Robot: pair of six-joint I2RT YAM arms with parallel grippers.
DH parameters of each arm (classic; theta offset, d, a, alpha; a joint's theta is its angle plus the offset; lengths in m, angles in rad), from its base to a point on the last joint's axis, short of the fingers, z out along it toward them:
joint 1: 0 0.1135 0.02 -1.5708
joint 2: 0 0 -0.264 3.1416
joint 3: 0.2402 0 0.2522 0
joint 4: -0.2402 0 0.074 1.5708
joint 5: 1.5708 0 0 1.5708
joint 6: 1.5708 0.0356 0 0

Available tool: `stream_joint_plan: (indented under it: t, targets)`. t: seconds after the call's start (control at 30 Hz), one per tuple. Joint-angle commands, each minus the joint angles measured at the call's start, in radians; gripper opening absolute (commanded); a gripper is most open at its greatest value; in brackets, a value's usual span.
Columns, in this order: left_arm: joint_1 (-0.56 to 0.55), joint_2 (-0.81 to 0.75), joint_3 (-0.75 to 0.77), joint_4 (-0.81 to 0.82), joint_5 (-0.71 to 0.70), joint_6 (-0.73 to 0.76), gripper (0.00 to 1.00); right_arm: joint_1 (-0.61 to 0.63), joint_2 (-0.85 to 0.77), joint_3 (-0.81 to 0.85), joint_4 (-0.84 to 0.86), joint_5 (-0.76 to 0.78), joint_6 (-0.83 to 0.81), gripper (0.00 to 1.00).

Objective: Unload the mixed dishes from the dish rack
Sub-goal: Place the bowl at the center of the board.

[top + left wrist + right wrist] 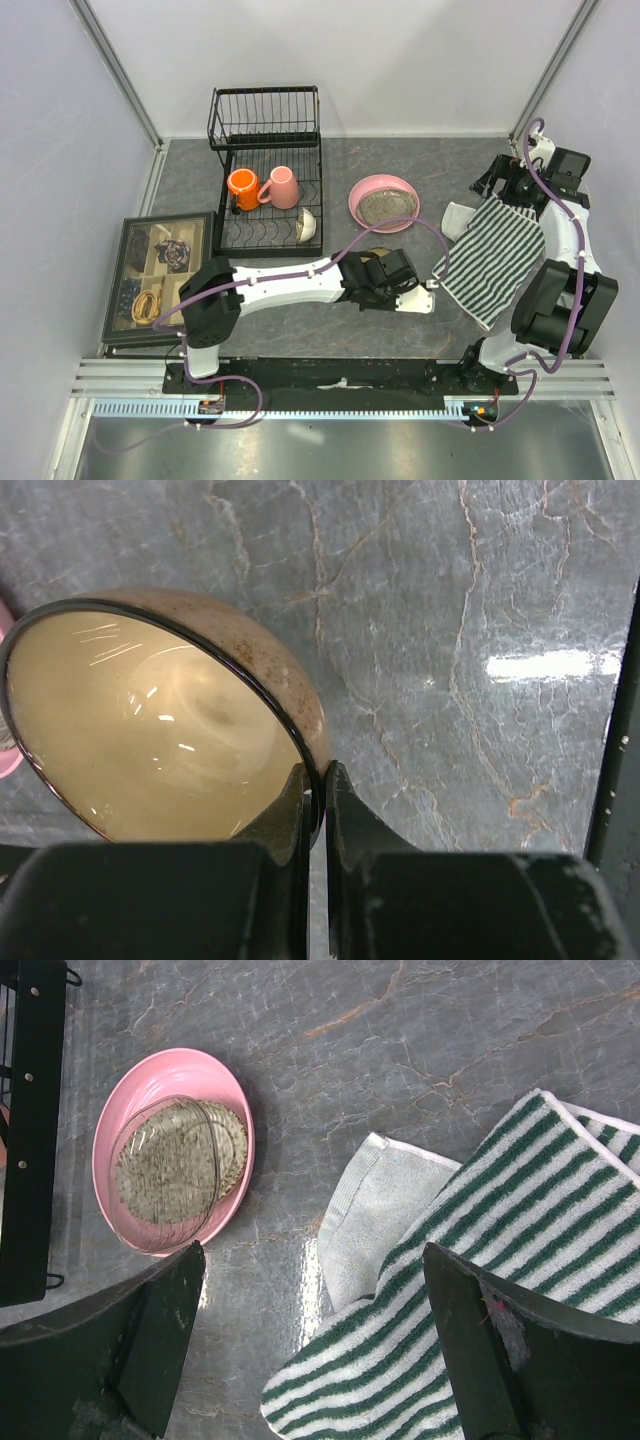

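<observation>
My left gripper is shut on the dark rim of the tan-brown bowl, in the middle of the table; in the top view the arm mostly hides the bowl. The black wire dish rack stands at the back left and holds an orange mug, a pink mug and a small white patterned bowl. The wide pink dish with a speckled grey inside lies on the table right of the rack; it also shows in the right wrist view. My right gripper is open and empty above the striped cloth.
The green-and-white striped cloth lies at the right. A black-framed box of trinkets sits at the left front. Grey walls and metal posts enclose the marbled grey table.
</observation>
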Motion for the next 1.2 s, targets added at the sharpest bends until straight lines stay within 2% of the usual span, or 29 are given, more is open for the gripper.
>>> stream_joint_plan:
  t: [0.0,0.73,1.0,1.17]
  targets:
    - [-0.019,0.03,0.07,0.118,-0.062,0.068,0.01,0.007,0.003,-0.002,0.023,-0.008,-0.012,0.98]
    - [-0.017,0.179,0.133,0.18,-0.149,0.195,0.02,0.007,0.026,0.003,0.013,-0.02,-0.017,0.98]
    - [-0.014,0.19,0.146,0.173,-0.155,0.216,0.02,0.007,0.036,0.006,0.006,-0.026,-0.021,0.98]
    - [-0.011,0.172,0.147,0.161,-0.166,0.219,0.08,0.007,0.042,0.006,0.006,-0.031,-0.02,0.98]
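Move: The left hand has the bowl by its rim; the bare middle of the board lies about 5 cm ahead, 3 cm to its right and 9 cm below. The pink plate is about 15 cm ahead with no sideways offset, the grey cloth 11 cm ahead and 16 cm right, the striped towel 3 cm ahead and 23 cm right. From the right hand, that bare middle is roughly 17 cm back, 22 cm left, 18 cm down. The left hand, still pinching the bowl's rim, sinks about 4 cm, then eases forward-right some 4 cm towards mid-board. ##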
